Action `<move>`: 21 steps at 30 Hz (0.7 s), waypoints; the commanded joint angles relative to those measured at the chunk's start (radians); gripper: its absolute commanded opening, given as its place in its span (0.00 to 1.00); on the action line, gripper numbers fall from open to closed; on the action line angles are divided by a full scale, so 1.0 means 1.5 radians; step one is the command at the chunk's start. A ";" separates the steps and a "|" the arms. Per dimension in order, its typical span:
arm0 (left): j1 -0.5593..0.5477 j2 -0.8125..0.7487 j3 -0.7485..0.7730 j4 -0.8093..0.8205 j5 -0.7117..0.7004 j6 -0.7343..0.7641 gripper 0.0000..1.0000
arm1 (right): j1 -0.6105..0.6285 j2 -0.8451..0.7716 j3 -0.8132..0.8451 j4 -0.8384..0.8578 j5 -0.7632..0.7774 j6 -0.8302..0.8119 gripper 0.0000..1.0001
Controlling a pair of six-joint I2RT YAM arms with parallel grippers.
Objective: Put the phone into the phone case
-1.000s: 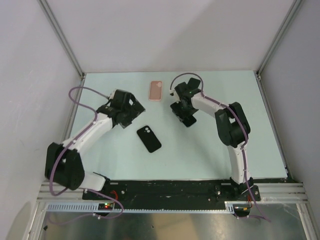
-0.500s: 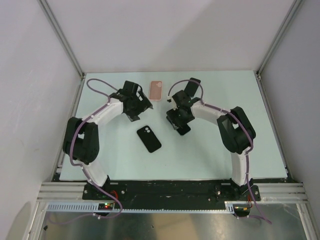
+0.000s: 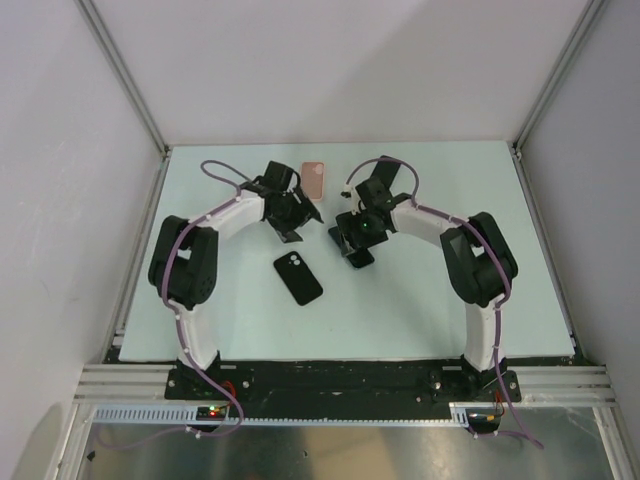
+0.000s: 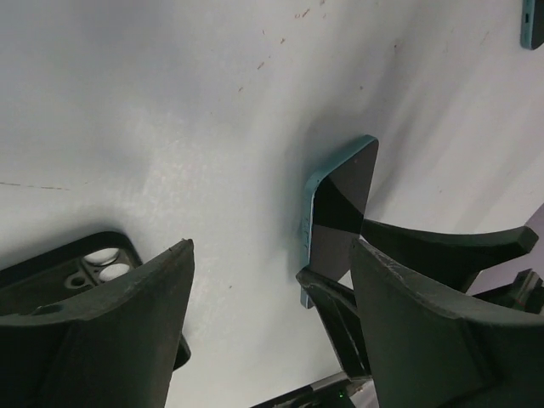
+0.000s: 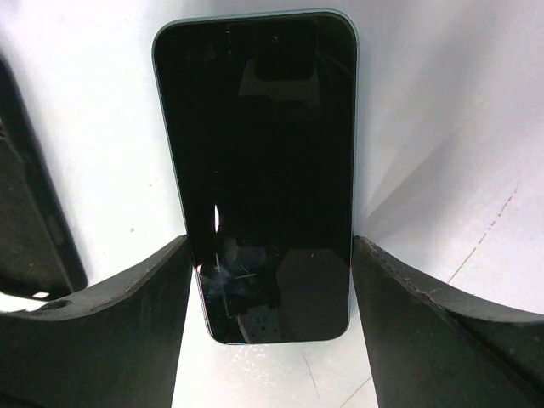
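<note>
The phone (image 5: 263, 161), teal-edged with a black screen, stands between my right gripper's (image 5: 270, 246) fingers, which press on both of its long sides. In the top view that gripper (image 3: 352, 243) sits mid-table with the phone (image 3: 357, 257) under it. The black phone case (image 3: 298, 277) lies flat, just left of and nearer than the right gripper, camera cutout toward the back. My left gripper (image 3: 293, 228) hovers behind the case, close to the right gripper. Its wrist view shows the left gripper (image 4: 272, 251) open and empty, with the phone (image 4: 340, 212) edge-on beyond the fingers and the case's camera corner (image 4: 100, 259) at lower left.
A pink case-like item (image 3: 314, 180) lies flat at the back centre, just behind the left gripper. White walls with metal posts close in the table on three sides. A teal corner (image 4: 534, 24) shows at the left wrist view's upper right edge.
The left arm has swung right, toward the right gripper, and its jaws have narrowed a little. The right gripper has shifted slightly left and nearer with the phone.
</note>
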 commanded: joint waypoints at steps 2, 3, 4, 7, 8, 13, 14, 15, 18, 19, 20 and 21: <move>-0.020 0.039 0.024 0.048 0.050 -0.060 0.75 | -0.010 0.025 -0.022 0.012 -0.117 0.044 0.30; -0.022 0.047 0.025 0.059 0.054 -0.066 0.74 | -0.013 0.026 -0.023 0.013 -0.124 0.045 0.30; -0.026 0.056 0.027 0.067 0.060 -0.071 0.73 | -0.015 0.028 -0.024 0.014 -0.131 0.046 0.30; -0.037 0.080 0.041 0.086 0.069 -0.075 0.71 | -0.020 0.031 -0.029 0.020 -0.150 0.050 0.30; -0.040 0.088 0.044 0.092 0.071 -0.078 0.70 | -0.022 0.033 -0.030 0.022 -0.156 0.051 0.30; -0.050 0.119 0.055 0.115 0.083 -0.097 0.64 | -0.032 0.035 -0.037 0.033 -0.186 0.057 0.30; -0.052 0.125 0.057 0.119 0.085 -0.100 0.63 | -0.034 0.036 -0.038 0.035 -0.191 0.060 0.30; -0.053 0.131 0.059 0.122 0.085 -0.104 0.61 | -0.037 0.037 -0.039 0.037 -0.197 0.061 0.30; -0.058 0.142 0.061 0.133 0.087 -0.116 0.56 | -0.044 0.040 -0.042 0.042 -0.211 0.067 0.30; -0.059 0.143 0.059 0.135 0.087 -0.119 0.53 | -0.046 0.041 -0.042 0.043 -0.215 0.069 0.30; -0.060 0.144 0.056 0.142 0.087 -0.123 0.50 | -0.048 0.043 -0.042 0.044 -0.218 0.072 0.30; -0.060 0.143 0.053 0.146 0.087 -0.126 0.47 | -0.050 0.045 -0.043 0.044 -0.222 0.073 0.30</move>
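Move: The phone is already in the right hand's fingers, its middle about 2 cm to the left of that hand and 1 cm ahead, its free end pointing out and to the left. From the left hand, the phone's middle lies some 12 cm to the right, 4 cm back and 5 cm below. The phone case lies about 13 cm back from the left hand, 1 cm to its left and 7 cm down, and the pink phone about 16 cm ahead, 2 cm to its right. The left hand travels about 7 cm to the right while sinking some 5 cm, in to the free part of the held phone, rolling slightly so its left side drops and closing its fingers partway, until one finger stands over the screen and the other on the back side. Meanwhile the right hand keeps its pinch on the phone's long edges and rolls it some 15 degrees, left side rising, as it shifts about 1.5 cm left towards the incoming fingers and rises slightly. ##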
